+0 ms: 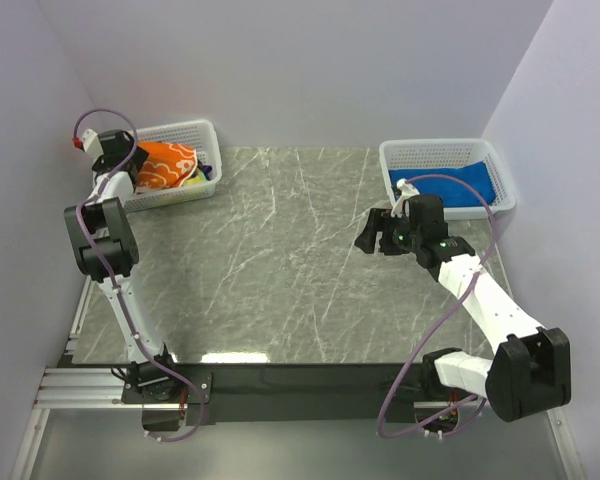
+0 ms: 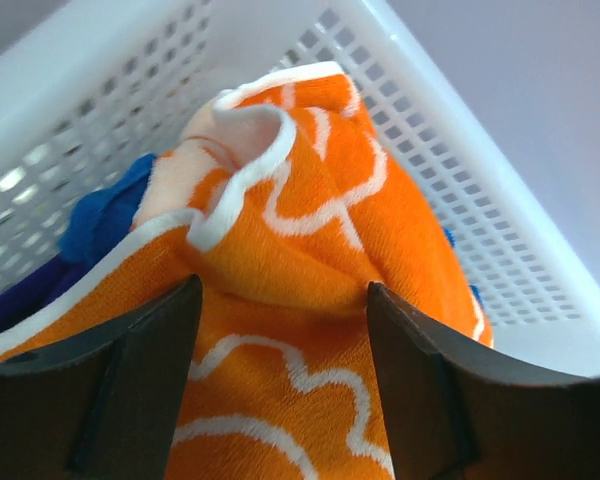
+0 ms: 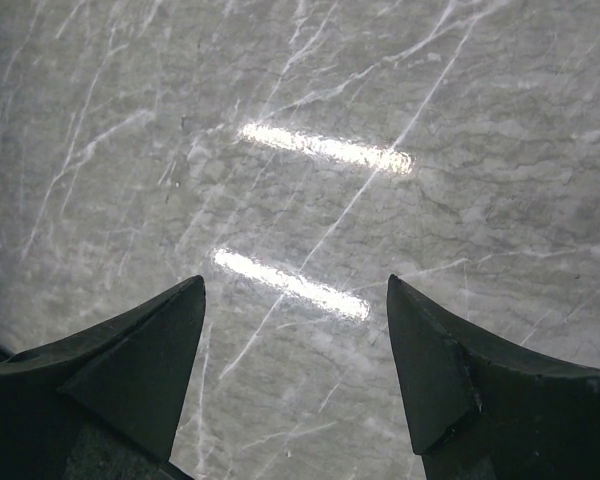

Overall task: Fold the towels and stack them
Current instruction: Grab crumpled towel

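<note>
An orange towel with white flower outlines (image 1: 167, 165) lies bunched in the left white mesh basket (image 1: 185, 130). My left gripper (image 1: 130, 160) hangs over it. In the left wrist view the gripper (image 2: 283, 285) stands open, its dark fingers (image 2: 420, 380) flanking a raised fold of the orange towel (image 2: 300, 200). A blue towel (image 2: 100, 215) lies beneath, and a bit of yellow cloth (image 1: 194, 178) shows beside it. Another blue towel (image 1: 450, 185) lies in the right basket (image 1: 430, 148). My right gripper (image 1: 370, 235) (image 3: 295, 282) hovers open over bare table, holding nothing.
The grey marbled table (image 1: 280, 260) lies between the two baskets. Pale walls close in at the back and on both sides. The left basket's mesh wall (image 2: 460, 150) rises just behind the orange towel.
</note>
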`<action>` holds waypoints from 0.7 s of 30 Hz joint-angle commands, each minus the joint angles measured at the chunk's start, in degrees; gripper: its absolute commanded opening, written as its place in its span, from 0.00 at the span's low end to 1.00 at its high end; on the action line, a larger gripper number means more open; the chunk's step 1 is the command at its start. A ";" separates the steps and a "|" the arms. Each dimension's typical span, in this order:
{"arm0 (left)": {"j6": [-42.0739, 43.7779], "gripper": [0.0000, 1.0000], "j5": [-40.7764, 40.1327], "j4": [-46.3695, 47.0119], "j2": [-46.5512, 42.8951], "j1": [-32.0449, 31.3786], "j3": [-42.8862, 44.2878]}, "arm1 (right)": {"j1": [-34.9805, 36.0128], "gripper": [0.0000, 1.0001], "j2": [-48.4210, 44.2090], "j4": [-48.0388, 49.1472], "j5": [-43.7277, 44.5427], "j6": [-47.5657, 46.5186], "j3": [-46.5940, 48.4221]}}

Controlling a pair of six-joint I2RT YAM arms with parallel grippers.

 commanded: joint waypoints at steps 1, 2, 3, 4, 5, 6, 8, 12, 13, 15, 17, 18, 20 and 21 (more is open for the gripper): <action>-2.22 0.72 4.20 5.58 2.32 0.38 2.79 | 0.68 0.79 0.78 1.92 -0.35 -1.09 -0.18; -2.40 0.70 5.07 6.28 2.58 0.29 3.06 | 0.68 0.79 1.13 1.83 -0.35 -1.09 -0.18; -2.66 0.63 6.04 6.90 2.85 0.38 3.23 | 0.85 0.79 1.40 1.83 -0.26 -1.09 -0.18; -3.18 0.59 7.53 7.69 3.72 0.38 3.41 | 0.85 0.79 1.57 1.83 -0.26 -1.01 -0.18; -3.36 0.55 8.07 7.78 4.25 0.38 4.11 | 0.85 0.79 1.92 1.83 -0.35 -1.18 -0.18; -3.54 0.48 8.59 7.87 5.04 0.38 4.46 | 0.94 0.79 2.10 1.74 -0.35 -1.18 -0.18; -3.72 0.36 10.17 8.22 5.49 0.29 4.38 | 1.03 0.79 2.45 1.48 -0.35 -1.36 0.09; -3.19 0.08 10.36 10.59 2.77 0.29 0.52 | 1.20 0.79 2.19 1.13 -0.09 -1.62 0.26; -2.75 0.08 10.27 10.86 0.85 0.29 -0.10 | 1.12 0.79 2.19 1.04 -0.09 -1.62 0.35; -2.05 0.08 9.48 9.81 -1.36 0.29 -0.72 | 1.12 0.79 2.10 1.04 -0.26 -1.62 0.35; -1.26 0.09 9.13 8.75 -4.78 0.29 -0.98 | 1.20 0.79 2.01 0.95 -0.35 -1.62 0.44; -1.08 0.10 8.86 7.88 -6.01 0.20 -1.25 | 1.20 0.79 1.84 0.95 -0.35 -1.62 0.44; 0.06 0.12 8.77 7.00 -9.36 0.11 -1.60 | 1.29 0.79 1.31 1.04 -0.26 -1.62 0.35; 0.58 0.13 8.60 5.86 -11.19 -0.32 -1.60 | 1.29 0.79 1.14 1.04 -0.18 -1.53 0.26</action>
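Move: The left hand is open inside the left basket, with a raised, white-hemmed fold of the crumpled orange towel about 3 cm ahead, 1 cm right and 2 cm below; the towel's middle is some 10 cm right, 2 cm back and 4 cm lower. A blue cloth lies about 4 cm left, 1 cm ahead and 5 cm down, a yellow cloth 20 cm right and 5 cm back. From the right hand the towel is about 51 cm left, 27 cm ahead and 8 cm below. The left hand pushes forward about 2.5 cm while sinking 1.5 cm and easing slightly right into the orange towel, its fingers closing from wide open to nearly shut so that they pinch the white-hemmed fold. Keeping that pinch, it turns back and lifts, rising nearly 4 cm from its lowest point and drawing back about 1.5 cm, while the empty right hand sinks some 1.5 cm over bare table with its fingers still open. ##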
